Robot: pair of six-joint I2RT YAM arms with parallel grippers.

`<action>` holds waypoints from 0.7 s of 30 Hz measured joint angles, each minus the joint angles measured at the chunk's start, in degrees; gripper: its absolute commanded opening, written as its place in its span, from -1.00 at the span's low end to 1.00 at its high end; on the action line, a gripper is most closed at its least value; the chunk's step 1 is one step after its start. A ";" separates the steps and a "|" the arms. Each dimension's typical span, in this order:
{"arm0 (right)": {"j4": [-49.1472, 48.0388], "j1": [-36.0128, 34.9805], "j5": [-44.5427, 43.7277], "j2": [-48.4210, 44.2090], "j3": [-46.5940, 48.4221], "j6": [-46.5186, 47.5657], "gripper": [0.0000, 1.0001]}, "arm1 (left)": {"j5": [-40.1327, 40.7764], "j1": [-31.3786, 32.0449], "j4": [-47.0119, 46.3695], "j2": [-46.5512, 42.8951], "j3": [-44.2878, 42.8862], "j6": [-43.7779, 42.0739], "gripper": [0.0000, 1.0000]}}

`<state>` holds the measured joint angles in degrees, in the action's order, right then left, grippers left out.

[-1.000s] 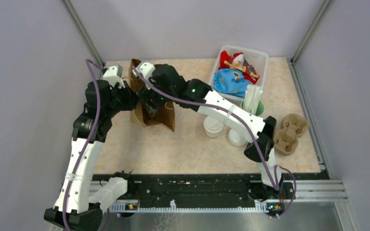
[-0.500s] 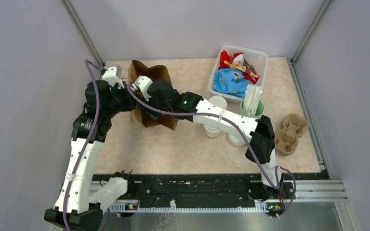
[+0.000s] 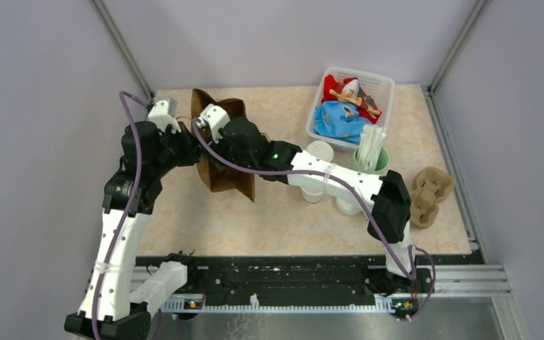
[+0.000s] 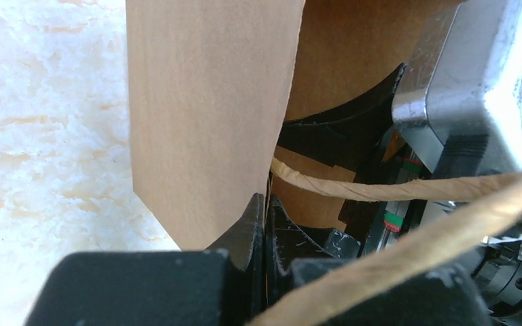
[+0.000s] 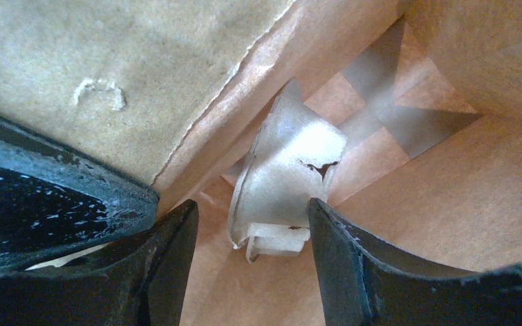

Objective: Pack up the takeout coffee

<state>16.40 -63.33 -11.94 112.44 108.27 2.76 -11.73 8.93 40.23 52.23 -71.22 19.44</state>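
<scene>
A moulded cardboard cup carrier lies on its side at the bottom of the brown paper bag (image 3: 227, 177). My right gripper (image 5: 251, 204) is inside the bag, open, its fingertips either side of the carrier's near end. The left finger stands clear of the carrier and the right finger sits at its edge. From above, the right wrist (image 3: 239, 138) reaches into the bag's mouth and hides the carrier. My left gripper (image 4: 265, 214) is shut on the bag's side wall (image 4: 204, 115), near a twine handle (image 4: 380, 190).
White cups (image 3: 314, 190) and a loose lid (image 3: 347, 205) stand right of the bag. A green cup of straws (image 3: 372, 154) and a white basket (image 3: 386, 88) of packets are behind them. A cardboard cup carrier (image 3: 425, 197) lies at the right edge.
The right arm has pushed lower and further left into the bag. The bag has tipped and its mouth now shows behind the wrist. The left arm has shifted slightly left, still gripping the bag.
</scene>
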 measured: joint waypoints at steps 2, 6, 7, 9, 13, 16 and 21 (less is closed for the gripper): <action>-1.44 0.00 0.22 0.00 -0.72 0.04 0.18 | 0.13 -0.04 0.00 0.00 0.11 -0.04 -1.00; -2.08 0.00 -0.26 0.00 -0.94 0.17 -0.19 | 0.13 -0.04 -0.09 0.04 0.20 0.02 -1.00; -2.23 -0.02 -0.85 0.00 -0.94 0.24 -0.24 | -0.02 -0.04 -0.13 0.04 0.22 0.09 -1.00; -2.73 -0.04 -2.21 0.00 -1.01 0.61 -0.34 | -0.46 0.02 -0.11 0.02 0.31 0.15 -1.00; -4.81 -0.04 -3.65 0.00 -1.36 2.86 -0.70 | -0.46 0.02 0.11 -0.02 0.63 0.15 -1.00; -5.27 -0.02 -3.56 0.00 -1.81 4.68 -0.90 | -0.39 0.02 0.37 -0.42 0.98 0.13 -1.00; -5.68 -0.02 -2.19 -0.09 -3.39 7.15 -0.50 | -0.02 0.02 1.01 -1.77 1.33 0.13 -1.00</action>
<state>10.72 -63.35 -14.13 112.36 104.88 9.91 -11.75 8.95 41.23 50.46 -69.89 19.57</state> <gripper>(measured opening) 0.081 0.007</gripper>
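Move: The cardboard cup tray leans deep in the paper bag, roughly 12 cm below the right hand, about 3 cm ahead and hardly to either side. From that hand, the bag's pinched left rim is some 4 cm left, 2 cm back and 6 cm up; the bag's near right corner is about 11 cm right, 11 cm back and 2 cm up. From the left hand, the tray lies about 3 cm ahead, 5 cm right and 18 cm below. Forward by about 1.5 cm, staying inside the bag mouth, the right hand shuts its fingers from over half open to nearly closed above the tray; it rises slightly, then sinks by about 1 cm as its fingertips tip up some 5 to 10 degrees. No grip on the tray can be made out. The left hand keeps pinching the left rim, easing back about 1 cm. ##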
